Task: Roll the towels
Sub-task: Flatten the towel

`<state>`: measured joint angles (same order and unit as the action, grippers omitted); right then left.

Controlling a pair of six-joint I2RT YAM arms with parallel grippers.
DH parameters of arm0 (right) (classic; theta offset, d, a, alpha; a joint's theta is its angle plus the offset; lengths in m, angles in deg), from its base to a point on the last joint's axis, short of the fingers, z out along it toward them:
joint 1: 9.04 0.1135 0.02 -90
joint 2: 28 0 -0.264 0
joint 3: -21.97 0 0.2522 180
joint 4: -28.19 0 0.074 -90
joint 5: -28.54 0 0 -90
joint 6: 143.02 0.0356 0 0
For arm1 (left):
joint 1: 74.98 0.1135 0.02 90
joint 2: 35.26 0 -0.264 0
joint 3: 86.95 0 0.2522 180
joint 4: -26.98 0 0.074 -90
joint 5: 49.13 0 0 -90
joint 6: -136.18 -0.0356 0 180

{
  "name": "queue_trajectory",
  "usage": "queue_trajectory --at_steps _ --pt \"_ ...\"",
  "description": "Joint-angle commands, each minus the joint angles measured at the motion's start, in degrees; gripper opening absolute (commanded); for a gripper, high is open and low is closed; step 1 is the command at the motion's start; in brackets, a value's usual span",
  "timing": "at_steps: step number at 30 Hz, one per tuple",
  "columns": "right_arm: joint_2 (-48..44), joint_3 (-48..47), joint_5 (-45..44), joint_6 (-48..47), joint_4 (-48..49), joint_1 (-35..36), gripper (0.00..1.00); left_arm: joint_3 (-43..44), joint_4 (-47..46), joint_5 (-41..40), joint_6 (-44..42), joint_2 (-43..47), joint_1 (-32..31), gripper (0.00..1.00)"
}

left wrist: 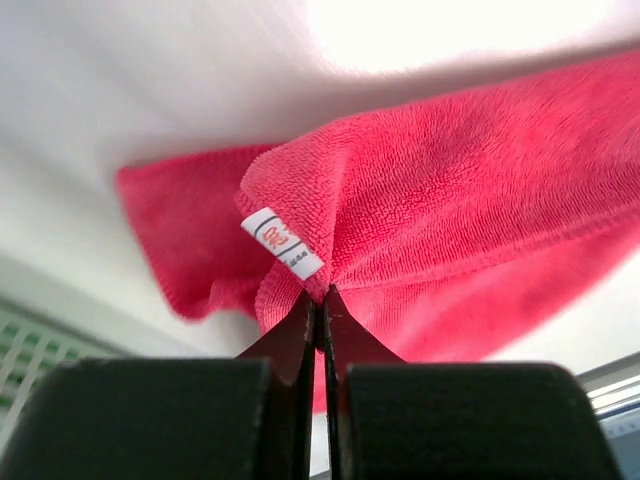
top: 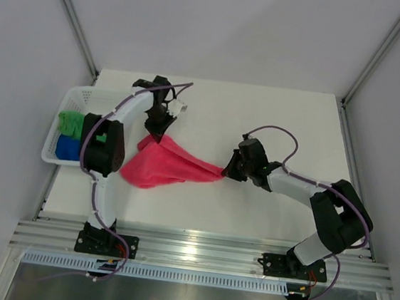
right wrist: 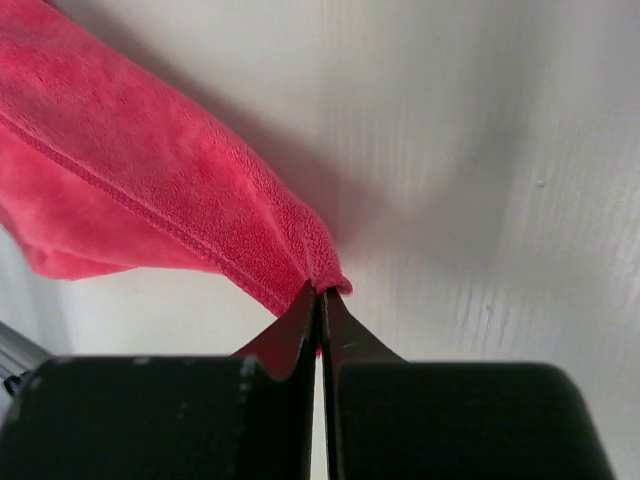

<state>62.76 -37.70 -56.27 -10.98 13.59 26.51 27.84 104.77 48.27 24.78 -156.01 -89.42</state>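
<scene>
The pink-red towel (top: 166,162) hangs stretched between both grippers above the table, sagging at its lower left. My left gripper (top: 157,135) is shut on its far corner, the one with a white label (left wrist: 283,243), fingertips pinching the cloth (left wrist: 323,295). My right gripper (top: 225,172) is shut on the opposite corner (right wrist: 320,290) at the right. The towel (left wrist: 450,210) fills part of the left wrist view, and its hemmed edge (right wrist: 140,170) runs to the upper left in the right wrist view. A green towel (top: 69,122) and a blue towel (top: 67,147) lie in the basket.
A white mesh basket (top: 77,97) stands at the table's left edge, beside the left arm (top: 104,147). The white table (top: 260,120) has walls on three sides and an aluminium rail (top: 204,251) along the near edge.
</scene>
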Motion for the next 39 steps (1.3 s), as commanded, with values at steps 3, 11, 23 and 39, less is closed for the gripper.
queue_trajectory --at_steps 3,11,23,39 --pt "-10.76 -10.05 -5.19 -7.4 -9.34 -1.8 0.0 3.2 -1.1 6.83 3.13 15.86 3.45 0.01" --pt "-24.3 -22.63 -5.19 -14.87 -16.82 -4.79 0.0 4.08 0.04 9.39 3.39 29.33 3.71 0.01" --pt "-29.68 -1.78 -5.19 -5.32 -11.76 8.45 0.0 -28.41 -4.61 15.65 3.31 42.62 3.63 0.09" --pt "-12.36 7.15 -8.09 3.31 0.14 19.56 0.0 -42.24 -11.3 9.21 5.15 30.76 3.63 0.34"
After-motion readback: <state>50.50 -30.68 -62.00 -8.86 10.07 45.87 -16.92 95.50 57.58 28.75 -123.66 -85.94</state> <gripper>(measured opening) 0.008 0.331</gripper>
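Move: Each hand already pinches a corner of the red towel. The towel's crumpled middle lies about 9 cm back and 2 cm to the right of the left hand, and some 23 cm to the left and 1 cm ahead of the right hand, roughly 4 cm lower. The bare table along the front rail is the side they work towards, the rail about 32 cm straight back from the left hand. The white basket's middle is some 27 cm to the left hand's left and 2 cm ahead. Both hands fling the red towel's held edge up together, the left rising about 24 cm and the right about 31 cm with fingertips tipping forward, then sweep it back towards the front rail and down close to the table, the wrists swinging back down. The left ends some 17 cm nearer the robot, its fingers parting about a third with the labelled corner still between them, while the right ends about 11 cm back and 4 cm left, turned some 15 degrees counter-clockwise, and keeps its pinch. ##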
